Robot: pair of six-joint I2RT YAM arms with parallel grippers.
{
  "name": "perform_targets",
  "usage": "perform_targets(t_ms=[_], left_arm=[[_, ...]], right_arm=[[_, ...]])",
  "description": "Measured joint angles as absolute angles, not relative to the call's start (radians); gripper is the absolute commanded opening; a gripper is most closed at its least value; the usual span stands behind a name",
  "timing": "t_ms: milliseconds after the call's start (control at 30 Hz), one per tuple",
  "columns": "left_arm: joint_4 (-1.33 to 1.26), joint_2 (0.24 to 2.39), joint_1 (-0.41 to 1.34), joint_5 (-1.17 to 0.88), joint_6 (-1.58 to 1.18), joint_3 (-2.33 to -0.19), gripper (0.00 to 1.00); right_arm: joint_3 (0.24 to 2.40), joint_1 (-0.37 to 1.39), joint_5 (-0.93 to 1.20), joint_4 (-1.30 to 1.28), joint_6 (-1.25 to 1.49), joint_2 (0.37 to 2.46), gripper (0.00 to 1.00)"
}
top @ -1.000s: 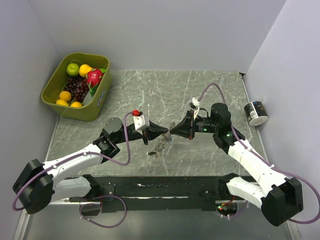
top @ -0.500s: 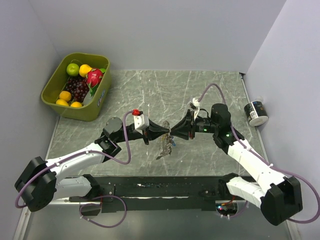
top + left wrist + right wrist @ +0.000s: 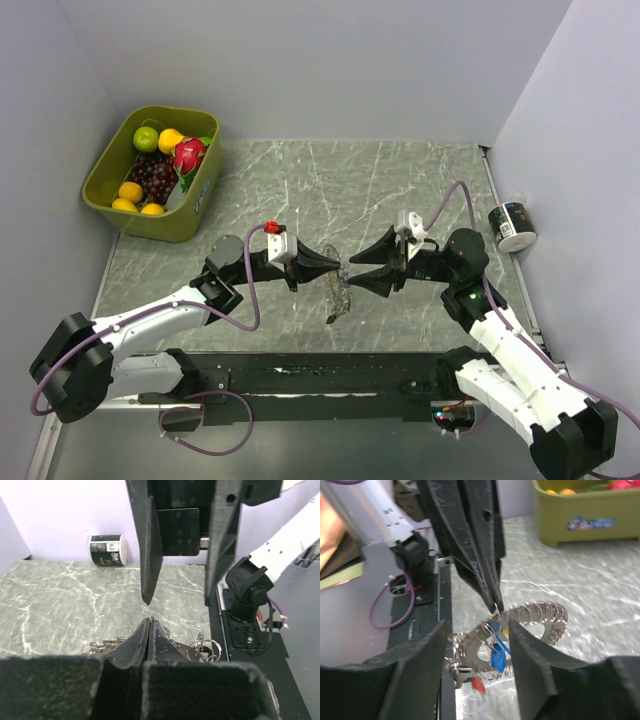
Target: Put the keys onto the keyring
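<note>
My left gripper (image 3: 340,266) is shut on the top of the keyring (image 3: 337,297) and holds it hanging above the table. In the right wrist view the keyring (image 3: 542,616) is a silvery ring with a bumpy rim of small loops. A blue key (image 3: 497,657) and a red key (image 3: 477,684) dangle from it, and a bit of yellow shows behind. My right gripper (image 3: 358,271) is open, just right of the ring and facing it. In its own view the right gripper (image 3: 477,627) has one finger to each side of the ring, touching nothing. In the left wrist view my left gripper (image 3: 150,625) is pinched shut, with ring loops (image 3: 202,647) beside it.
A green basket (image 3: 196,205) of fruit stands at the back left. A small black-and-white can (image 3: 512,226) lies at the right wall and also shows in the left wrist view (image 3: 107,550). The black base strip (image 3: 320,375) runs along the near edge.
My right gripper has opened, let go and drawn back to the right. The keyring now hangs from my left gripper alone, a little further right.
</note>
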State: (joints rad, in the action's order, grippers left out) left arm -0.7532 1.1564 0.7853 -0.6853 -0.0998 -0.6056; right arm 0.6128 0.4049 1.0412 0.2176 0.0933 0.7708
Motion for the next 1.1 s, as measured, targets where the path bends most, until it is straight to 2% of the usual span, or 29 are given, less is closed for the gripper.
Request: perform_targets(t_ms=[33,133,500,700,800,867,1100], left_arm=[[-0.757,1.157,0.785,-0.694,-0.101,-0.606,0.01],[-0.763,1.161,0.785,-0.719,-0.104,-0.606,0.01],[-0.785,1.163,0.785,-0.756,-0.129,-0.606,0.01],[-0.783,1.163,0.785,-0.764,-0.128,-0.606,0.01],[-0.782,1.163,0.785,-0.763,-0.128,-0.606,0.01],[-0.782,1.163,0.783,-0.76,-0.128,-0.606,0.01],[-0.764,1.163,0.78,-0.754,-0.124,-0.607,0.01]], right_arm=[[0.613,0.405,1.054,0.231,0.099,0.777,0.49],[0.613,0.405,1.084,0.253,0.11,0.798,0.45],[0.613,0.405,1.094,0.27,0.119,0.876,0.4],[0.613,0.405,1.099,0.282,0.138,0.9,0.24],[0.613,0.405,1.112,0.294,0.151,0.908,0.05],[0.613,0.405,1.126,0.301,0.162,0.914,0.0],[0.617,0.405,1.142,0.301,0.167,0.93,0.0]])
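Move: The right hand, half open, has the small ring pinched in the left fingertips about 2 cm farther out, 1 cm to its left and 2 cm below; that ring sits right at the left hand, barely 1 cm under its finger pads. The blue tag hangs about 2 cm lower than the small ring. The big keyring's middle lies roughly level with the right hand front to back, 2 cm to its left and 5 cm down. The right fingers close from about half open to fully shut, seeming to pinch the small ring just under the left fingertips, after the hand sinks about 2 cm and edges 1 cm left, with a slight roll of some 8 degrees. The left hand keeps its pinch and draws back about 1.5 cm, turning slightly clockwise, before easing a little forward again. ##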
